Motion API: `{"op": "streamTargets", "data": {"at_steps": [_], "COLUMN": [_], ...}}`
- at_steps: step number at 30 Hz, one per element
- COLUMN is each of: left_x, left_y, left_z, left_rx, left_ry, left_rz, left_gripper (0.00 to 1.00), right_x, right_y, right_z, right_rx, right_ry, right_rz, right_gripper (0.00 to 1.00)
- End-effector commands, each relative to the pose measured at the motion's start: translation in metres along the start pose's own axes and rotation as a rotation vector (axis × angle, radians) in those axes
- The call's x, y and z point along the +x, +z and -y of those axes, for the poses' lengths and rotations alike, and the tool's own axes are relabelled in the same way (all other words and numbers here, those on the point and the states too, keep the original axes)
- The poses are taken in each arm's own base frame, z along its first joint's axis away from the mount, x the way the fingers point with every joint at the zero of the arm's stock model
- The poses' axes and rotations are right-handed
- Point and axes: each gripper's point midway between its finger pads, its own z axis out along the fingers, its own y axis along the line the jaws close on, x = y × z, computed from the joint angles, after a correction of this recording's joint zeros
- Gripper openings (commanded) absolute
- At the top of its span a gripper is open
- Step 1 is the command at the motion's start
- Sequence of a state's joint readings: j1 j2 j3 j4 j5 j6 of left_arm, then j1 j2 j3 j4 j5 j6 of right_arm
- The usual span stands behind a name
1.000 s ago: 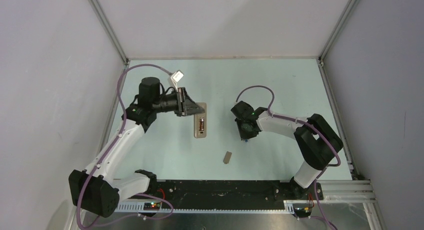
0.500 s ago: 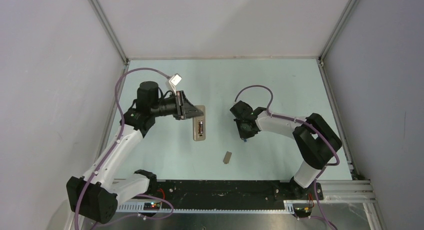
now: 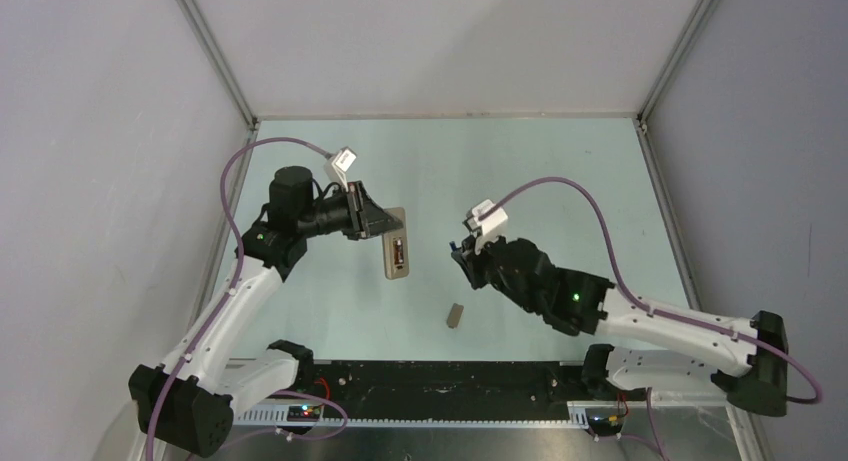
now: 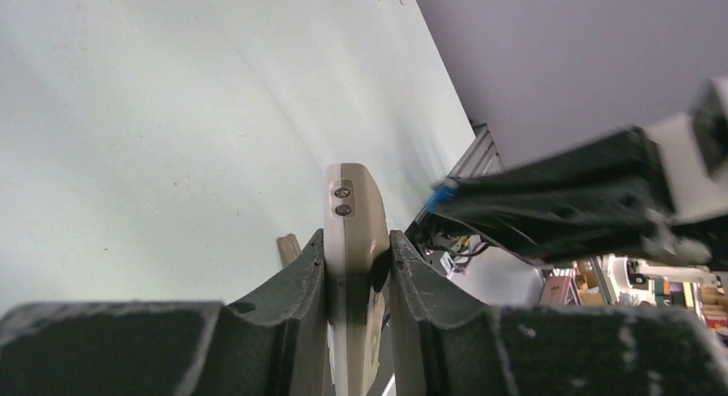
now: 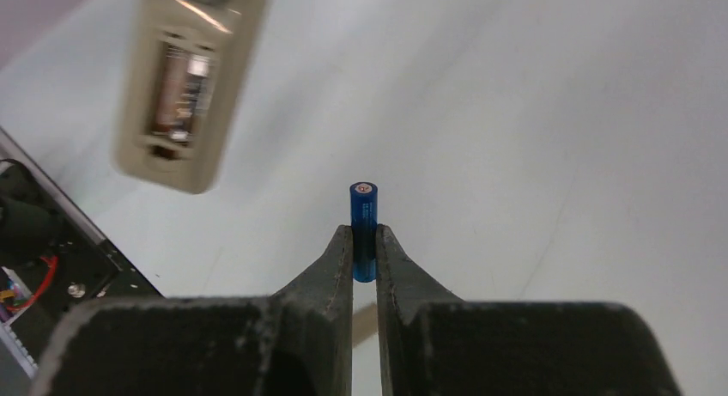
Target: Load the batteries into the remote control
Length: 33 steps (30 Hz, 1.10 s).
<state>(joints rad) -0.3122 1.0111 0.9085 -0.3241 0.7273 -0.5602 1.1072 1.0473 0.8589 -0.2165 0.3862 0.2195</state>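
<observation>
My left gripper [image 3: 383,224] is shut on the top end of the remote control [image 3: 398,253], holding it back up above the table. In the left wrist view the beige remote control [image 4: 354,216] stands edge-on between the fingers [image 4: 313,263]. Its battery compartment [image 5: 178,91] is uncovered, and a dark cylinder lies inside. To the right, my right gripper [image 3: 461,256] is shut on the bright blue battery [image 5: 363,220], which sticks out past the fingertips of the right gripper [image 5: 364,241] and points toward the remote control [image 5: 185,95].
The small flat beige cover piece [image 3: 455,314] lies on the pale green table [image 3: 540,171] below and between the two grippers. Grey walls and metal rails close in the back and sides. A black rail [image 3: 440,376] runs along the near edge.
The right gripper closed on the blue battery, lifted it off the table and swung left toward the remote as the arm rose high. The left arm shifted the remote only slightly.
</observation>
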Motion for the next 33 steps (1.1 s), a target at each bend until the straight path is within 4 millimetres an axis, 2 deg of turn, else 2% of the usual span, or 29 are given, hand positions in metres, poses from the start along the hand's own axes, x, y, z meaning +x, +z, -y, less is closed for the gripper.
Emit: {"op": "streamTargets", "data": {"at_steps": [1, 6, 11, 15, 18, 20, 21, 22, 23, 24, 25, 26, 27, 28, 30, 33], "left_x": [-0.017, -0.022, -0.022, -0.017, -0.015, -0.014, -0.014, -0.013, -0.012, -0.011, -0.010, -0.009, -0.007, -0.006, -0.004, -0.001], "left_y": [-0.005, -0.009, -0.017, -0.019, -0.021, -0.023, -0.024, -0.025, -0.026, -0.027, -0.027, -0.029, -0.029, -0.031, -0.033, -0.035], "left_z": [0.012, 0.021, 0.027, 0.027, 0.026, 0.028, 0.028, 0.029, 0.029, 0.029, 0.030, 0.031, 0.032, 0.034, 0.037, 0.037], "left_rx": [0.005, 0.022, 0.030, 0.030, 0.027, 0.029, 0.029, 0.029, 0.030, 0.032, 0.034, 0.041, 0.046, 0.054, 0.067, 0.072], "left_ry": [0.047, 0.065, 0.085, 0.081, 0.072, 0.073, 0.072, 0.072, 0.073, 0.075, 0.080, 0.085, 0.092, 0.101, 0.119, 0.134], "left_rz": [0.068, 0.085, 0.109, 0.113, 0.117, 0.127, 0.128, 0.131, 0.132, 0.134, 0.135, 0.133, 0.131, 0.132, 0.133, 0.137], "left_gripper": [0.00, 0.00, 0.00, 0.00, 0.00, 0.00, 0.00, 0.00, 0.00, 0.00, 0.00, 0.00, 0.00, 0.00, 0.00, 0.00], "right_x": [-0.036, -0.060, -0.075, -0.080, -0.082, -0.076, -0.074, -0.062, -0.059, -0.038, -0.032, -0.007, 0.005, 0.030, 0.067, 0.121], "right_y": [-0.022, -0.049, -0.061, -0.068, -0.068, -0.064, -0.060, -0.055, -0.049, -0.045, -0.039, -0.036, -0.034, -0.036, -0.040, -0.043], "right_z": [-0.009, -0.029, -0.043, -0.058, -0.060, -0.054, -0.046, -0.037, -0.028, -0.013, 0.001, 0.025, 0.031, 0.054, 0.075, 0.092], "right_rx": [0.041, 0.042, 0.063, 0.067, 0.070, 0.099, 0.125, 0.159, 0.182, 0.230, 0.274, 0.340, 0.371, 0.458, 0.583, 0.682], "right_ry": [-0.096, -0.139, -0.150, -0.183, -0.171, -0.128, -0.045, -0.061, 0.078, 0.049, 0.224, 0.232, 0.399, 0.433, 0.664, 0.802], "right_rz": [0.213, 0.337, 0.421, 0.467, 0.476, 0.445, 0.429, 0.367, 0.349, 0.252, 0.232, 0.137, 0.116, 0.031, -0.039, -0.143], "right_gripper": [0.00, 0.00, 0.00, 0.00, 0.00, 0.00, 0.00, 0.00, 0.00, 0.00, 0.00, 0.01, 0.01, 0.01, 0.01, 0.00]}}
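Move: The right hand already holds the blue battery; the open battery bay of the remote control, in the left hand's grip, lies about 10 cm to its left, some 2 cm back and 4 cm higher. The left fingertips on the remote are about 12 cm left, 3 cm ahead and 5 cm above it; the battery cover lies on the table some 6 cm back, 1 cm left and 21 cm below. From the left hand, the held battery is about 12 cm right, 3 cm back and 5 cm lower. Keeping the battery pinched, the right hand first rises about 9 cm while backing some 6 cm and tipping its fingers upward, then reverses into a quick sweep right, down and forward, away from the remote control, the wrist swinging clockwise to end some 35 degrees round from where it began. The left hand keeps its grip on the remote control and eases it back and up, a little under 3 cm each way. ##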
